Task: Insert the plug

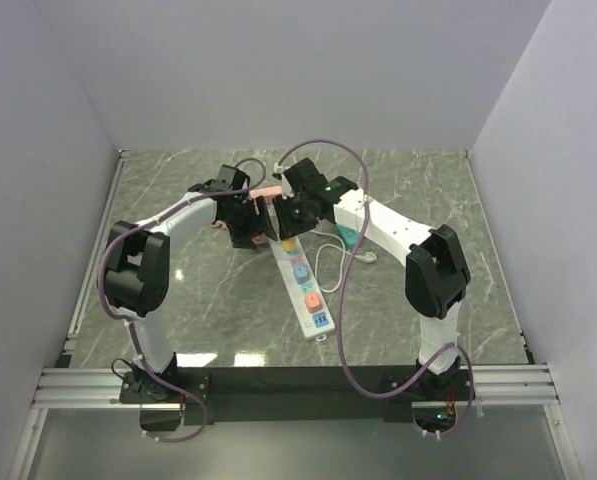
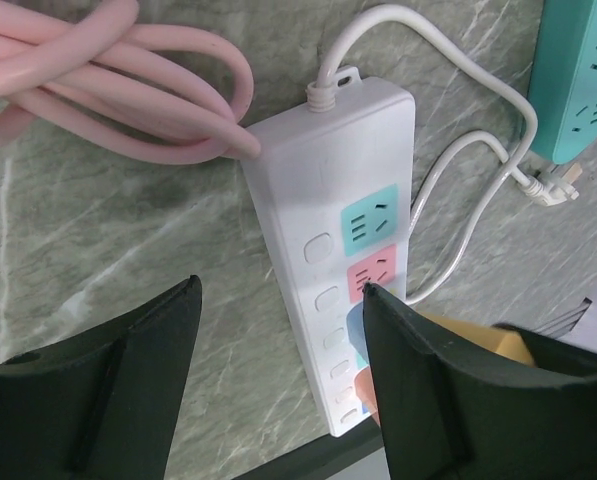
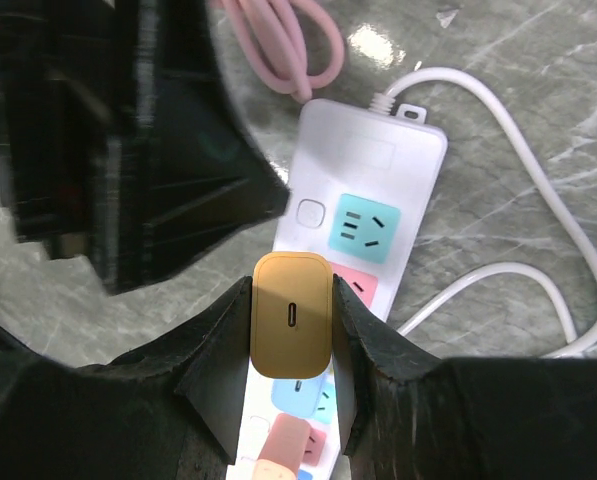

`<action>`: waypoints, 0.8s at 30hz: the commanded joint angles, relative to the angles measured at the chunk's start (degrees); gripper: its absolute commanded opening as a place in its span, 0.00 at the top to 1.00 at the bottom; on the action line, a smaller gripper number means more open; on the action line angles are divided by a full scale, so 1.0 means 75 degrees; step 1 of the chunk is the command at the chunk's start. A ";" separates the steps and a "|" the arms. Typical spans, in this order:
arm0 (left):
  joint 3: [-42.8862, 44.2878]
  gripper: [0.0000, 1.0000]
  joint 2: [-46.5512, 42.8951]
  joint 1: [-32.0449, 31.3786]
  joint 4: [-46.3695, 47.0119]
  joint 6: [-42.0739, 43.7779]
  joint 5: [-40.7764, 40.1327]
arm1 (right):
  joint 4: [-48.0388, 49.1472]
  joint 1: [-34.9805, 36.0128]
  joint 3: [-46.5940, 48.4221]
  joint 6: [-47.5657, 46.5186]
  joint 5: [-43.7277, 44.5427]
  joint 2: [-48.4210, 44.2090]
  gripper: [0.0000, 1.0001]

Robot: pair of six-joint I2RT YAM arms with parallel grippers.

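A white power strip (image 1: 308, 290) with coloured sockets lies on the marble table; it also shows in the left wrist view (image 2: 323, 180) and the right wrist view (image 3: 373, 160). My right gripper (image 3: 292, 300) is shut on an orange plug (image 3: 292, 330) and holds it over the strip, beside the pink socket (image 3: 363, 287) and below the teal socket (image 3: 363, 227). The plug's prongs are hidden. My left gripper (image 2: 280, 287) is open and empty, its fingers (image 2: 108, 390) straddling the strip's switch side. The two grippers (image 1: 268, 220) are close together.
A coiled pink cable (image 2: 128, 90) lies at the strip's far end. A teal power strip (image 2: 583, 80) and the white cord (image 2: 478, 170) lie to the right. A light blue adapter (image 3: 303, 395) and a pink one (image 3: 288, 445) sit in lower sockets.
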 commanded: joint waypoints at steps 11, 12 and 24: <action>-0.1110 0.26 -0.1132 -0.0529 0.0935 -0.0500 -0.0248 | 0.0372 -0.1033 -0.0871 0.1000 0.0127 -0.1600 1.00; -0.1264 0.26 -0.1505 -0.0540 0.1017 -0.0512 -0.0295 | 0.0385 -0.1162 -0.0895 0.0977 0.0126 -0.1683 1.00; -0.1067 0.27 -0.1418 -0.1723 0.0831 -0.0629 -0.0366 | 0.0934 -0.1679 -0.1398 0.0765 -0.0084 -0.2258 1.00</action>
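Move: The left hand is empty and open just left of the power strip. The blue plug standing in the strip lies about 10 cm to its right, 6 cm back and slightly lower, and the orange plug is about 7 cm farther back and 3 cm farther right than the blue one. The right hand has the yellow plug above the strip. From it the teal socket board lies some 15 cm right, 8 cm ahead and 9 cm lower, and the blue plug about 3 cm right, 6 cm back and 5 cm lower. The right hand keeps its pinch on the yellow plug and, after a brief hold, sweeps about 10 cm right, rising 5 to 6 cm and going some 4 cm forward, off the strip towards the teal board and turning clockwise. The left, fingers still open, draws back about 6 cm and moves right some 5 cm towards the blue plug, dipping slightly before it rises 3 to 4 cm net. ##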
